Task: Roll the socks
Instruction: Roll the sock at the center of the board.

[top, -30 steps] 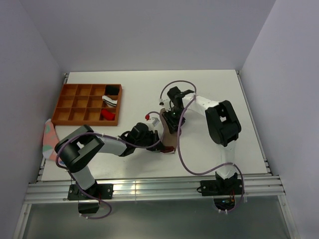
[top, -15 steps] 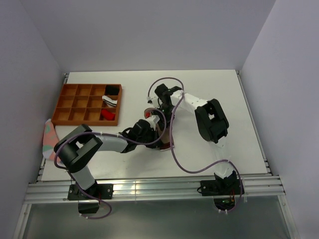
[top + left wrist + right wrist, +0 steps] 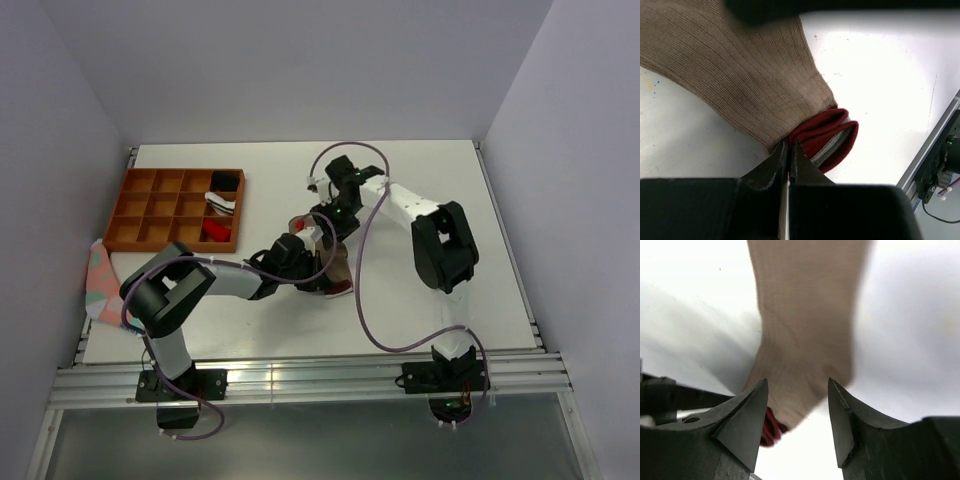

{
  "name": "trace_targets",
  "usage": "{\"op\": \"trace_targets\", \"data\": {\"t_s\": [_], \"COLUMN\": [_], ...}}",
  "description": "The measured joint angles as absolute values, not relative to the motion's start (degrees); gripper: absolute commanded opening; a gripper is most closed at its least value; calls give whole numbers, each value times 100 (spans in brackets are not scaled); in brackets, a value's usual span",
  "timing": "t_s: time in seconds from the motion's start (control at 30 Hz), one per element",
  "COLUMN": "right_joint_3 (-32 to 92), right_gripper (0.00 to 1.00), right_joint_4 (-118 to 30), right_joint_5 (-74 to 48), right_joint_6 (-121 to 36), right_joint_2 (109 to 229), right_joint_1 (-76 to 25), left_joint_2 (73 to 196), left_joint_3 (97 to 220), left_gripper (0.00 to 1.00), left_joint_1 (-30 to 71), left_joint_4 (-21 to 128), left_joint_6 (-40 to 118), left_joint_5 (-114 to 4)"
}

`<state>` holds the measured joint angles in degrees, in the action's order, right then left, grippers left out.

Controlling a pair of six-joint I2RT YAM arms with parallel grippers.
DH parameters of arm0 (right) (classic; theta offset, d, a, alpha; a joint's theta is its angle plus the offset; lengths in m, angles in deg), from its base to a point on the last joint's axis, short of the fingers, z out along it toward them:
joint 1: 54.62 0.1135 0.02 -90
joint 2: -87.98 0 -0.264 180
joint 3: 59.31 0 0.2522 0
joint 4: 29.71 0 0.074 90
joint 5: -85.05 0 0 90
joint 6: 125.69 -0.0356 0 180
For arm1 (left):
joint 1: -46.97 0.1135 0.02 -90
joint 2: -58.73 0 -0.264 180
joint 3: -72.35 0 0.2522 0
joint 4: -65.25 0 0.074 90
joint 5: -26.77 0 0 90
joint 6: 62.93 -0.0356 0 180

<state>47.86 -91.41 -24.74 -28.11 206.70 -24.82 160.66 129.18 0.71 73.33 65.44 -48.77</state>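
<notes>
A tan-brown ribbed sock (image 3: 740,75) with a maroon-and-white striped cuff (image 3: 827,137) lies flat on the white table, near the middle (image 3: 337,265). My left gripper (image 3: 788,146) is shut, pinching the sock's edge where the tan fabric meets the cuff (image 3: 340,290). It reaches in low from the left (image 3: 310,282). My right gripper (image 3: 797,385) hovers open above the sock's far end (image 3: 805,330), with nothing between its fingers, and shows just beyond the sock (image 3: 332,222). The view there is blurred by motion. No bright red sock with a patch shows on the table.
An orange compartment tray (image 3: 170,246) stands at the back left, with a black-and-white roll (image 3: 222,201) and a red roll (image 3: 213,231) in its cells. A pink-and-green sock (image 3: 97,280) hangs over the table's left edge. Purple cables loop around both arms.
My right gripper swung left, then back and away from the sock, and its jaws opened wider. My left gripper stayed shut on the sock and shifted slightly.
</notes>
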Motion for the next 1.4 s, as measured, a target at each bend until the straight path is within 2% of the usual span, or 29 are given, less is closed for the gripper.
{"op": "trace_targets", "data": {"t_s": [0.17,0.27,0.47,0.6,0.83,1.4], "right_joint_3": [4766,4629,3726,2889,2167,1958], "right_gripper": [59,53,53,53,52,55], "right_joint_4": [-8992,-8868,-8713,-8708,-8737,-8603], "right_joint_5": [-2505,-2649,-3368,-3932,-4513,-4387], "right_joint_6": [-2949,-2986,-2647,-2289,-1880,-1843], "right_joint_2": [20176,19876,19131,18585,18497,18720], "right_joint_1": [-3018,-3361,-3864,-3789,-3490,-3145], "left_joint_2": [16101,16101,16111,16173,16284,16435], "left_joint_3": [12948,12953,13023,13215,13495,13735], "left_gripper": [0,0,0,0,0,0], "left_joint_1": [88,88,92,92,140,269], "left_joint_4": [7333,7325,7205,6940,6542,6265], "left_joint_6": [6544,6550,6568,6568,6572,6577], "left_joint_5": [-4803,-4796,-4759,-4678,-4501,-4191]}}
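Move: The sock's maroon cuff lies about 12 cm back from the right hand, 2 cm to its left and some 4 cm below. The left gripper, already shut on the cuff's edge, is roughly 10 cm back and 5 cm left of the right hand; from the left hand the cuff's middle is about 3 cm right, 1 cm back and barely lower. The sock's toe end lies some 3 cm ahead of the right hand and 11 cm left. Up, forward and to the right first, the right hand swings about 6 cm clear above the sock, then sweeps back some 14 cm and sinks towards the maroon cuff, drifting slightly left. It tilts about 15 degrees so its half-open fingers point more to the left. The left hand stays, keeps the cuff's edge pinched and tips only slightly. ##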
